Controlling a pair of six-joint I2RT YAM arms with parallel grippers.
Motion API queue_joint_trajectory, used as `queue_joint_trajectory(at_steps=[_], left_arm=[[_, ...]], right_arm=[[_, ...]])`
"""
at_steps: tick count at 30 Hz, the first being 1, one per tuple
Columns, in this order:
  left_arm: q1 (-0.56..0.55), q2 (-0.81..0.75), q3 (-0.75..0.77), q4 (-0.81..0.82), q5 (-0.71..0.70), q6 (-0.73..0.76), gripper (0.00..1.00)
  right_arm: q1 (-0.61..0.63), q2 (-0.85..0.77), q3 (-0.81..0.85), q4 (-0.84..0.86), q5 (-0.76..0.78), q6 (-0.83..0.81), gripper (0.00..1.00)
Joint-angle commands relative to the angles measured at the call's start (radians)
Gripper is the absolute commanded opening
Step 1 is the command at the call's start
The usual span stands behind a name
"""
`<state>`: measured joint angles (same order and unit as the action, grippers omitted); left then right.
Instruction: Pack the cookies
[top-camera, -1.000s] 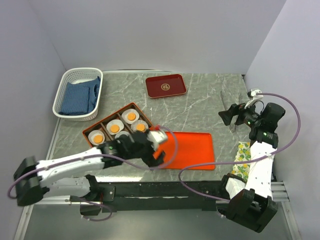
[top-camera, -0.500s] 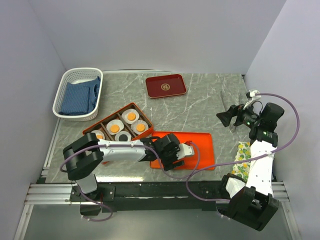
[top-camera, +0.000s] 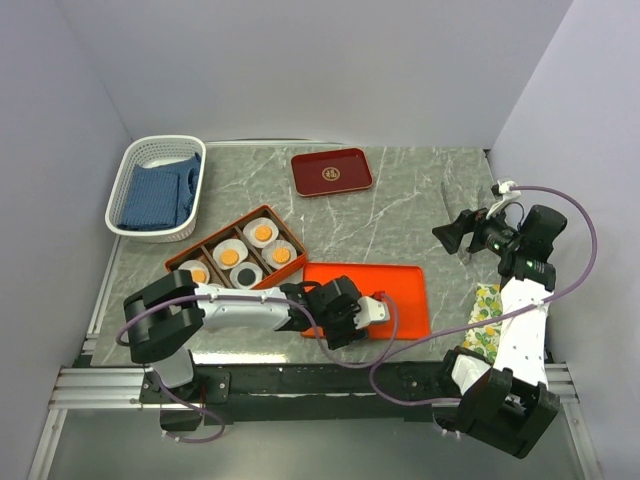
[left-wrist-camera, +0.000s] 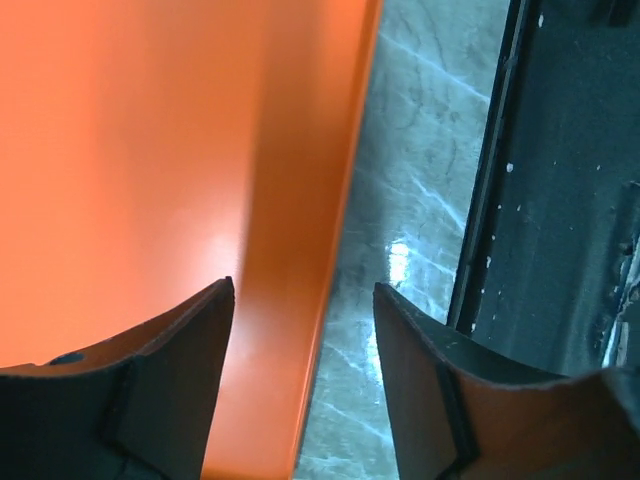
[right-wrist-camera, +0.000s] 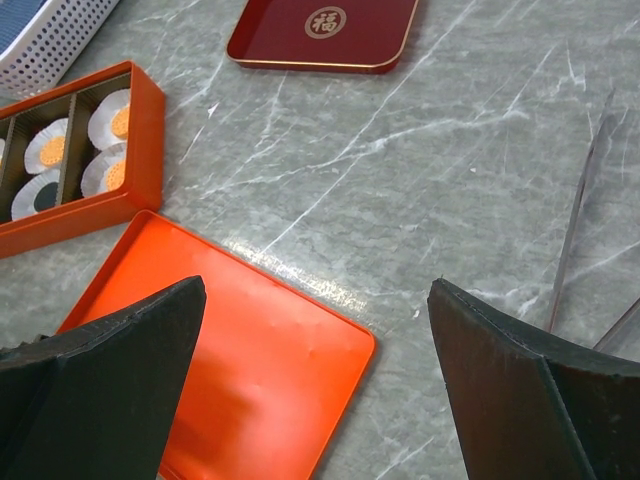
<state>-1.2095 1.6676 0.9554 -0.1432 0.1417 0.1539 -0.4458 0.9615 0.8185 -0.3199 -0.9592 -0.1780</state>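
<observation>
The cookies lie in white paper cups inside an orange compartment box (top-camera: 235, 256): orange discs (top-camera: 263, 233) (right-wrist-camera: 121, 121) and one black disc (top-camera: 246, 277) (right-wrist-camera: 45, 196) show. A flat orange lid (top-camera: 385, 290) (left-wrist-camera: 120, 150) (right-wrist-camera: 250, 370) lies to the right of the box. My left gripper (top-camera: 352, 322) (left-wrist-camera: 300, 290) is low at the lid's near rim and open. One finger is over the lid and the other over the table, so the rim runs between them. My right gripper (top-camera: 445, 235) (right-wrist-camera: 315, 285) hangs wide open and empty above the table's right side.
A white basket (top-camera: 155, 185) holding a blue cloth stands at the back left. A dark red tray (top-camera: 332, 172) (right-wrist-camera: 325, 30) lies at the back middle. A thin metal utensil (right-wrist-camera: 580, 210) rests at the right, with a yellow patterned cloth (top-camera: 487, 305) near it. The black rail (left-wrist-camera: 560, 200) borders the near edge.
My left arm swung right from the box to the lid's near rim, and its jaws narrowed. The right arm barely moved.
</observation>
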Motion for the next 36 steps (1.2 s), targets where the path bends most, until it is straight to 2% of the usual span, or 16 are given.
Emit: queue_joint_trajectory(at_steps=[1,3,4,7,9,10,12,13,18,24,36], left_arm=[[-0.044,0.046,0.009,0.016,-0.039,-0.013,0.61],[-0.058,0.060,0.017,0.016,-0.089,-0.011,0.59],[-0.061,0.066,0.023,0.016,-0.118,-0.010,0.50],[-0.068,0.090,0.034,-0.002,-0.195,-0.014,0.35],[-0.079,0.093,0.032,0.001,-0.252,-0.011,0.28],[-0.082,0.093,0.025,0.002,-0.270,-0.013,0.19],[-0.087,0.084,0.017,0.007,-0.295,-0.014,0.10],[-0.088,0.077,0.007,0.008,-0.295,-0.016,0.03],[-0.087,-0.035,-0.021,0.024,-0.248,-0.042,0.01],[-0.021,-0.201,-0.010,0.020,-0.081,-0.123,0.01],[0.272,-0.477,-0.010,0.028,0.275,-0.396,0.01]], right_arm=[[-0.005,0.011,0.042,0.005,-0.010,-0.014,1.00],[-0.005,0.014,0.044,0.004,-0.010,-0.014,1.00],[-0.004,0.016,0.045,0.004,-0.012,-0.014,1.00],[-0.004,0.017,0.047,0.001,-0.012,-0.014,1.00],[-0.004,0.017,0.045,0.002,-0.013,-0.012,1.00],[-0.005,0.017,0.047,0.001,-0.013,-0.014,1.00],[-0.005,0.017,0.047,0.001,-0.015,-0.014,1.00],[-0.005,0.017,0.047,0.001,-0.015,-0.014,1.00],[-0.005,0.022,0.050,-0.002,-0.016,-0.014,1.00],[-0.005,0.017,0.059,-0.021,-0.003,-0.034,1.00],[-0.004,0.023,0.067,-0.045,-0.035,-0.064,1.00]])
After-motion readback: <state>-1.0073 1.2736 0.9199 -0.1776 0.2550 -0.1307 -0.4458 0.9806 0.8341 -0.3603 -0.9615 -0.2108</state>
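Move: The orange-red lid lies flat under the left gripper, whose open fingers straddle its near rim; the lid's middle is about 8 cm ahead, 4 cm to the right and 3 cm below. The cookie box sits some 26 cm to the left and 16 cm ahead of that gripper, the dark red tray roughly 39 cm ahead and 4 cm left. From the right gripper, the lid is about 20 cm left, 9 cm back and 22 cm below. Lower the left gripper about 2 cm onto the lid's near rim while shutting the fingers, so they pinch it left of its middle. Then lift some 15 cm, easing forward and left towards the cookie box, and roll the wrist so the fingers tip up to the right as the hand swings counter-clockwise. ##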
